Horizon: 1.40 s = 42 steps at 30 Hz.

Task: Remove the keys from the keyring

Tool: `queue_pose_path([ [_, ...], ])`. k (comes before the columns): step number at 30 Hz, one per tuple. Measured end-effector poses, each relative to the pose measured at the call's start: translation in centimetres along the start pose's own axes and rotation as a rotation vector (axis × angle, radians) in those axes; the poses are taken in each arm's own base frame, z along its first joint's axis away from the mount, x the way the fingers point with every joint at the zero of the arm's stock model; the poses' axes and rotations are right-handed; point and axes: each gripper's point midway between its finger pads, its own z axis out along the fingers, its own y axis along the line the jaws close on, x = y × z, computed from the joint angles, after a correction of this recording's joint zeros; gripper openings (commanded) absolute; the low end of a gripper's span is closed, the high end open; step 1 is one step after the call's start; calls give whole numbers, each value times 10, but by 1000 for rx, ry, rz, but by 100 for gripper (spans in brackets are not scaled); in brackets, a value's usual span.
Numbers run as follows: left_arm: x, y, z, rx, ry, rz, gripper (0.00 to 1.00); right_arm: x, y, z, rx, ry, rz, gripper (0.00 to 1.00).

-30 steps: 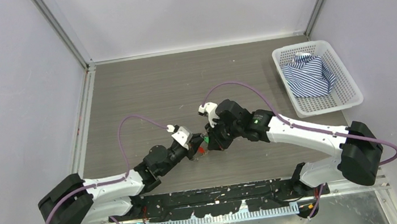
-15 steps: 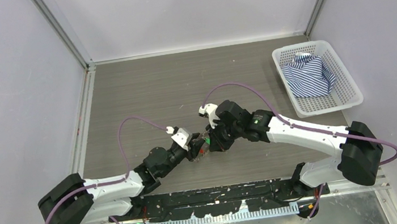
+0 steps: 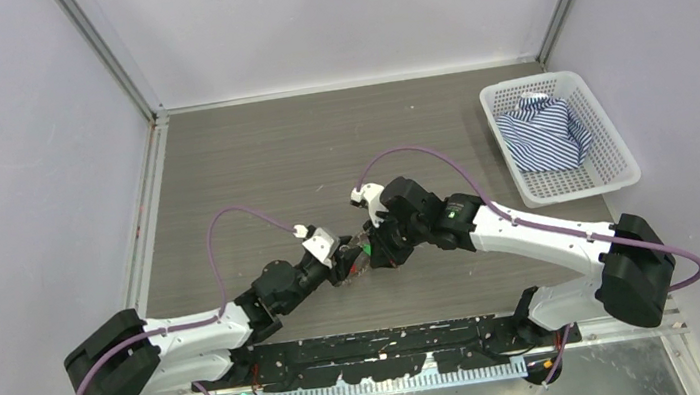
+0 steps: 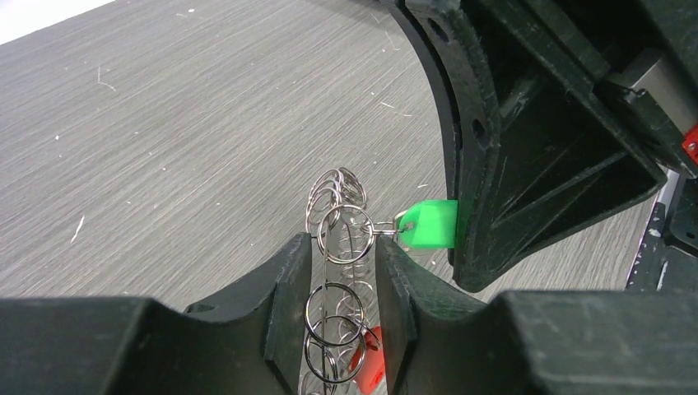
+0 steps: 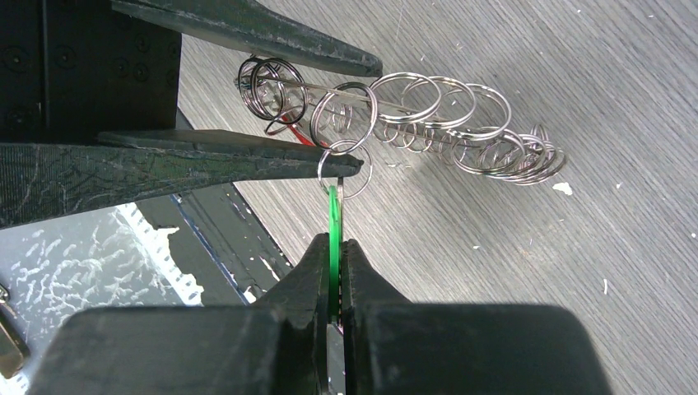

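Note:
A row of small silvery rings [image 5: 428, 103] is strung on the thin wire keyring [image 4: 324, 271] just above the table. A green-headed key [image 5: 332, 210] hangs from one small ring, and my right gripper [image 5: 333, 240] is shut on its flat green head [image 4: 432, 224]. My left gripper [image 4: 343, 240] is open, one finger on each side of the keyring and its rings [image 4: 333, 185]. A red tag [image 4: 370, 370] shows low between those fingers. In the top view both grippers [image 3: 344, 264] [image 3: 373, 253] meet at the table's middle front.
A white basket [image 3: 624, 164] holding a blue striped cloth [image 3: 545, 138] stands at the right back. Enclosure walls close the left, back and right sides. A black rail [image 3: 394, 343] runs along the near edge by the arm bases.
My left gripper's fingers have spread apart from nearly shut and now stand on either side of the ring bundle. The right gripper keeps its hold on the green head.

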Motion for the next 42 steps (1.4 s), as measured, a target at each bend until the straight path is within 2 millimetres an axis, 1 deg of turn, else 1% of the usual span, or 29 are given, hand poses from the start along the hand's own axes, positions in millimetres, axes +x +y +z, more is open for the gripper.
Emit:
queue_pose_path([
  [7,3,0,-2,1,15,13,38,0,0,0,0,0,0,1],
  [11,4,1,-3,0,21,16,36,0,0,0,0,0,0,1],
  [14,4,0,-3,3,24,17,30,0,0,0,0,-1,-1,1],
  [16,4,-1,-3,5,24,19,24,-1,-1,0,2,-3,0,1],
  [22,4,-3,-3,11,23,19,13,-3,-1,0,2,-12,0,1],
  [27,9,-2,-5,9,41,26,1,-5,-1,0,0,-17,-1,1],
  [33,9,0,-5,-5,41,22,1,-5,-1,0,0,-18,-1,1],
  [39,7,13,-5,-86,31,-18,1,-4,-1,0,0,-17,-1,1],
  [42,6,15,-5,-111,26,-45,0,-5,-1,0,0,-17,-2,1],
])
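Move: The stretch of keyring wire my left hand goes for already runs between its half-open fingers, within about 1 cm of the pads. The green key lies some 3 cm to the right and 1 cm back, about level; the red key hangs roughly 3 cm back, 2 cm to the left and 3 cm lower. My right hand, still holding the green key, has that wire about 4 cm to its left and 1 cm ahead, about level. I close my left fingers on the keyring wire as the hand sinks about 1 cm, and pinch it beside the green key's small ring. Then, keeping that grip, I swing the hand forward and left some 1.5 cm, away from the green key, turning it about 5 degrees counter-clockwise. My right hand keeps its pinch on the green key, almost still. ##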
